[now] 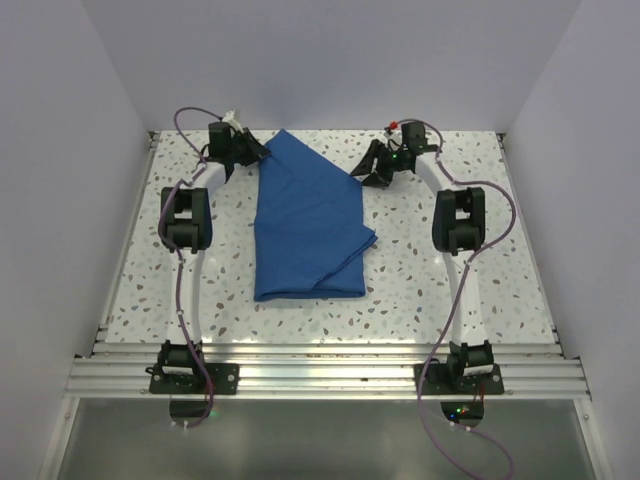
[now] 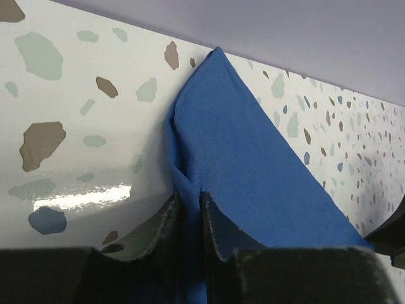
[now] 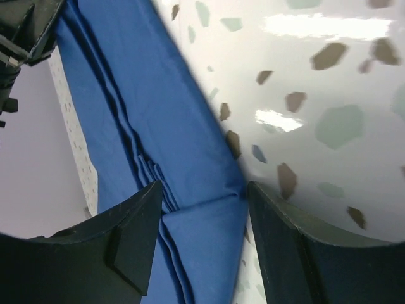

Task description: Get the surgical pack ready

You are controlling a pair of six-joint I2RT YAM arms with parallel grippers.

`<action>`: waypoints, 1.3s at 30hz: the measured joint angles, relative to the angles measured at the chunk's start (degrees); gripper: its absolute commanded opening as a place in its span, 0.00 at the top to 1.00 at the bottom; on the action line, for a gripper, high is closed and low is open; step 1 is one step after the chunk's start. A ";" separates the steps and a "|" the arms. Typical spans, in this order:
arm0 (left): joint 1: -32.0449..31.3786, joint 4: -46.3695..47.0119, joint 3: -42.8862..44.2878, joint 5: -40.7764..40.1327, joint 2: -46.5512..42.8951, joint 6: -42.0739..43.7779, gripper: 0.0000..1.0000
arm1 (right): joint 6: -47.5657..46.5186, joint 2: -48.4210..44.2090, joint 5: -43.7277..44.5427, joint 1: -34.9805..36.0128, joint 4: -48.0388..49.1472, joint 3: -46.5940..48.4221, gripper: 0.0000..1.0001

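The surgical pack shows only as a royal-blue cloth drape (image 1: pixel 305 225), folded and lying on the speckled table (image 1: pixel 450 290). One point of it reaches toward the back wall. At the drape's far left edge, my left gripper (image 1: pixel 247 150) is shut on a raised fold of the cloth (image 2: pixel 253 164). In the left wrist view the two fingers of the left gripper (image 2: pixel 190 206) pinch the blue fabric between them. My right gripper (image 1: pixel 372 175) hovers open at the drape's right edge. In the right wrist view the open right gripper (image 3: pixel 204 190) straddles the layered folds of the drape (image 3: pixel 158 114).
White walls (image 1: pixel 330 60) close in the table at the back and on both sides. An aluminium rail (image 1: pixel 330 375) runs along the near edge, carrying both arm bases. Purple cables (image 1: pixel 180 290) trail beside each arm.
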 measured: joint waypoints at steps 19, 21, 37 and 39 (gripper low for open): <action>-0.28 0.02 -6.54 6.29 -10.25 -7.34 1.00 | 5.29 3.61 -2.64 2.43 1.40 2.82 0.96; -0.48 0.00 -8.79 7.26 -13.55 -7.43 1.00 | 6.64 3.61 -3.26 2.45 1.73 2.73 1.00; -1.46 -6.60 -32.65 11.13 -41.83 -0.24 1.00 | 6.49 -15.21 -2.08 2.95 -0.42 -15.87 1.00; -1.46 -7.23 -35.76 11.13 -45.81 0.76 1.00 | 5.11 -17.81 -1.64 3.17 -1.73 -17.55 1.00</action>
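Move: The cloth's far left edge already sits between the left fingers, about 1 cm to their right and level with them. Its far peak lies some 9 cm ahead and 5 cm to the right of that hand. For the right hand, the cloth's far right corner is about 3 cm to the left, 1 cm back and 1 cm below. The folded flap's corner is about 23 cm back and 2 cm right of the right hand, near table height. Finish shutting the left fingers on the cloth's edge, then raise it about 19 cm while drawing it back some 17 cm towards the base, the wrist turning slightly clockwise. Meanwhile slide the open right gripper about 3 cm left to the cloth's far right corner, pinch it shut there, and then follow more shallowly, some 7 cm up and back. ##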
